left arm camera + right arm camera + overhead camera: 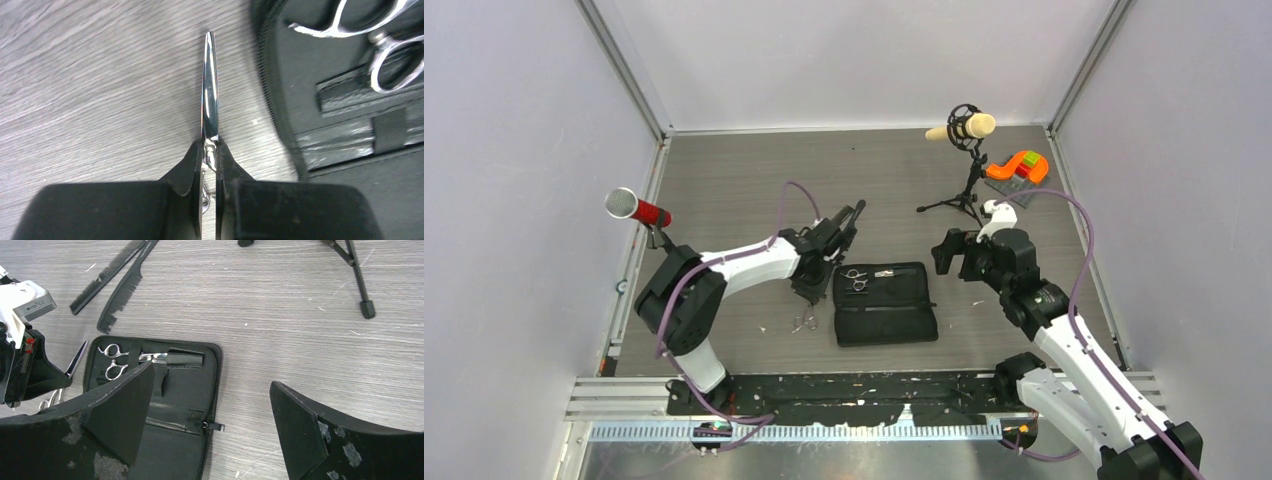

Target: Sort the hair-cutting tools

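My left gripper (210, 150) is shut on a pair of silver scissors (210, 85). Their blade sticks out edge-on past the fingertips, over the wood table just left of the open black case (350, 115). From above, the left gripper (807, 295) points down with the scissors' rings (804, 320) below it. A second pair of scissors (112, 362) lies inside the case (185, 390). Two black combs (107, 272) lie side by side on the table beyond the case. My right gripper (212, 375) hangs open over the case's right edge, holding nothing.
A tripod microphone (969, 130) stands at the back right, its legs (357, 275) near the right arm. A red-and-silver microphone (636, 208) stands at the left wall. An orange object (1019, 165) lies in the far right corner. White walls enclose the table.
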`<control>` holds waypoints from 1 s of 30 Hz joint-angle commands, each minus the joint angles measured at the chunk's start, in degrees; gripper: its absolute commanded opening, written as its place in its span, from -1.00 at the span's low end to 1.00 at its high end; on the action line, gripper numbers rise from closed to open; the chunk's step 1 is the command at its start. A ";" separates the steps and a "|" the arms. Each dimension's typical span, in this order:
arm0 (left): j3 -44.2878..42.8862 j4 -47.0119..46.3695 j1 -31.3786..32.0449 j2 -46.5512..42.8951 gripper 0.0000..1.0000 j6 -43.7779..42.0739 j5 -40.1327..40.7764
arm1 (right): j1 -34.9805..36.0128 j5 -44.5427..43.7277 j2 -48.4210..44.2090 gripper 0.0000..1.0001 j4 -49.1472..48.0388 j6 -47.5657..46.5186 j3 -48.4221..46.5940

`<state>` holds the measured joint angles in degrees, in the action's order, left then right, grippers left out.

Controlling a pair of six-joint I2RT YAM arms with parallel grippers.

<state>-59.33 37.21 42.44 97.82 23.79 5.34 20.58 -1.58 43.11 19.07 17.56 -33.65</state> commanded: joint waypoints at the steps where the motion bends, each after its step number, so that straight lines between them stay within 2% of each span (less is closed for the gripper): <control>1: 4.37 0.24 -2.17 -4.82 -1.00 0.21 1.86 | 0.21 5.65 0.44 0.91 -5.18 0.69 1.90; 7: 5.87 -0.20 -3.91 -11.02 -1.00 2.65 -0.08 | 3.42 9.55 2.61 0.91 -11.74 3.89 3.70; 14: 7.52 -1.93 -6.47 -20.22 -1.00 8.71 -3.01 | 15.02 7.24 7.67 0.99 -18.18 6.94 2.84; 22: 9.79 -8.87 -6.64 -29.60 -1.00 23.48 -4.90 | 25.67 7.37 15.90 0.90 -30.97 9.92 2.03; 30: 13.29 -19.17 -6.61 -33.77 -1.00 36.09 -9.63 | 31.20 8.38 20.95 0.86 -34.25 8.56 -0.99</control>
<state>-46.83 26.79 35.99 65.93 51.72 -1.58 49.82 6.31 62.98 -8.71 26.33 -31.40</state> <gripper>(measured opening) 0.090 0.939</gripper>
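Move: My left hand already has the scissors pinched down at the table. The open case's middle is about 15 cm to its right, about 1 cm nearer me and 1 cm lower, and the toothed comb is 16 cm ahead and 8 cm right. From my wide-open right hand, those scissors lie about 32 cm left, 3 cm back and 14 cm below. The case's middle is some 17 cm left, 4 cm back and 15 cm below it. I keep the scissors pinched in my left hand, ease them about 3 cm left, away from the case, then raise them nearly 12 cm, drifting back right and swinging the fingertips round towards my right hand. My right hand sweeps about 19 cm left and some 6 cm back, in over the case towards the scissors, turning about 30 degrees counter-clockwise, fingers still wide open. ##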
